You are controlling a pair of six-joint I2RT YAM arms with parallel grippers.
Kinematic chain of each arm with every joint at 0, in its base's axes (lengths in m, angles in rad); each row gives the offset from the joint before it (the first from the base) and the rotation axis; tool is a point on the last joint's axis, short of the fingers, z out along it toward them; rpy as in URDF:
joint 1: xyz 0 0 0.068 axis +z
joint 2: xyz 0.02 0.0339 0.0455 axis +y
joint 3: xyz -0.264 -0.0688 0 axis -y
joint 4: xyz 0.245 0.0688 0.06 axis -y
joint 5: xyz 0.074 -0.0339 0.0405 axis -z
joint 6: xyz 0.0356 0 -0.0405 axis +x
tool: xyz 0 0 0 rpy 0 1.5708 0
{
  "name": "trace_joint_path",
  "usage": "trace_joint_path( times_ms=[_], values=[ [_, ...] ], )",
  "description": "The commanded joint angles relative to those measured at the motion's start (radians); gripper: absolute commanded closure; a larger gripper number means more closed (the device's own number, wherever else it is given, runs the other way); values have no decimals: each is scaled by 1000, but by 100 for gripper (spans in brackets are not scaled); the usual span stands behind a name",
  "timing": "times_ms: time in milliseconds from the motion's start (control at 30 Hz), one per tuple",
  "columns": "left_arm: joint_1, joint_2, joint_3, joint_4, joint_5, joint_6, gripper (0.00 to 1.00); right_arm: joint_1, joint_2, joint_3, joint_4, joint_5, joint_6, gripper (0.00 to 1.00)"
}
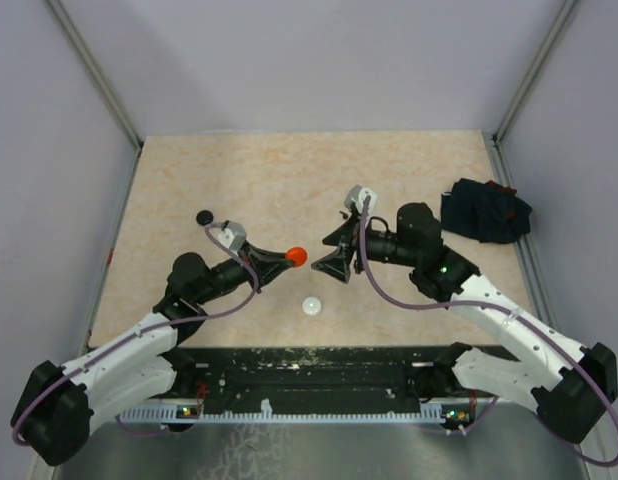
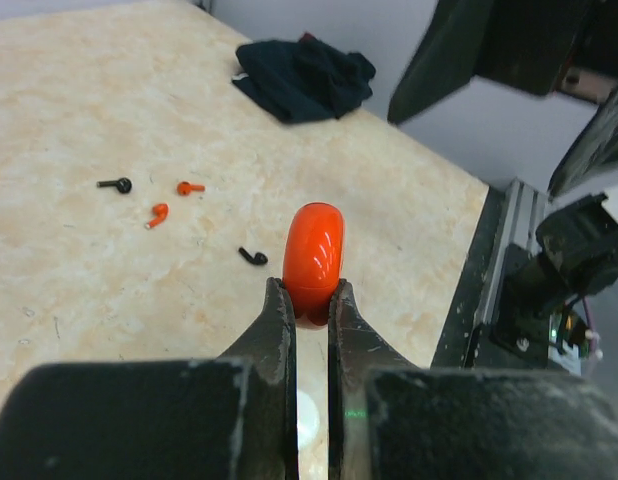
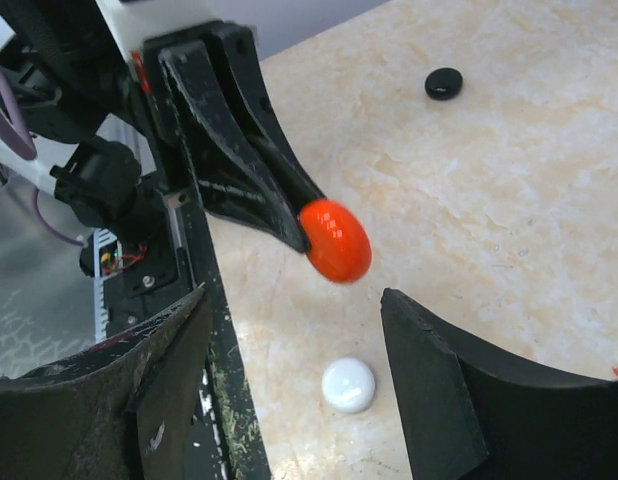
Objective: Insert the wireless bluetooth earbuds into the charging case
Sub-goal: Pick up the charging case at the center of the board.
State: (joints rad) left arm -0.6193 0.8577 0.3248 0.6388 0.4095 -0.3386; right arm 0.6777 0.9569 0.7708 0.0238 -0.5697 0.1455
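Observation:
My left gripper [image 2: 311, 295] is shut on the lower end of a glossy red-orange charging case [image 2: 314, 255], holding it above the table [image 1: 297, 256]. My right gripper [image 3: 294, 300] stands open just right of that case [image 3: 335, 240], with nothing between its fingers. In the left wrist view the earbuds lie on the table beyond the case: two red-orange ones [image 2: 190, 187] [image 2: 157, 214] and two black ones [image 2: 116, 184] [image 2: 253, 257]. In the top view the right arm hides them.
A white round case [image 1: 311, 306] lies on the table near the front edge, below both grippers. A black round case [image 1: 204, 216] lies at the left. A dark navy cloth bundle [image 1: 484, 210] sits at the right edge.

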Motion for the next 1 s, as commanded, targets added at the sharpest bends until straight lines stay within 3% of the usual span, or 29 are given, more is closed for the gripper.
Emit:
trace_joint_path(
  times_ms=[0,167,433,767,967],
  values=[
    [11,41,61,-52,167,119,100,-7,92,188,-179,-107,-147,31],
    [13,70,95,-42,262,154,100,-5,182,278,-279,-220,-218,31],
    [13,89,112,-34,355,162,100,-6,244,293,-335,-272,-299,36],
    [13,116,142,-64,405,165,100,-4,284,277,-314,-326,-309,53],
    [13,138,161,-85,424,168,99,-3,286,274,-297,-335,-308,72]
  ],
)
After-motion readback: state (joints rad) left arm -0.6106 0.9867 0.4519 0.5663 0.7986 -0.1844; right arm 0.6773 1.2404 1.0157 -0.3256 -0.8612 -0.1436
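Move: The red charging case, already in the left fingertips, lies about 5 cm left, 1 cm ahead and 3 cm below the open right hand. From the left hand, the right fingers are some 8 cm right, 2 cm back and 4 cm higher. The white case is on the board roughly 3 cm left of the right hand, level with it fore-and-aft and 23 cm down; a black earbud lies about 12 cm ahead, 10 cm right and 23 cm below that hand. Leftward and slightly up at first, then down about 5 cm and a little back, the right hand swings in on the red case, turning some 20 degrees counter-clockwise with its tips dipping, and half closes around the case's free end. The left hand keeps its pinch and brings the case back and right to meet it, about 5 cm in all, turning clockwise. ##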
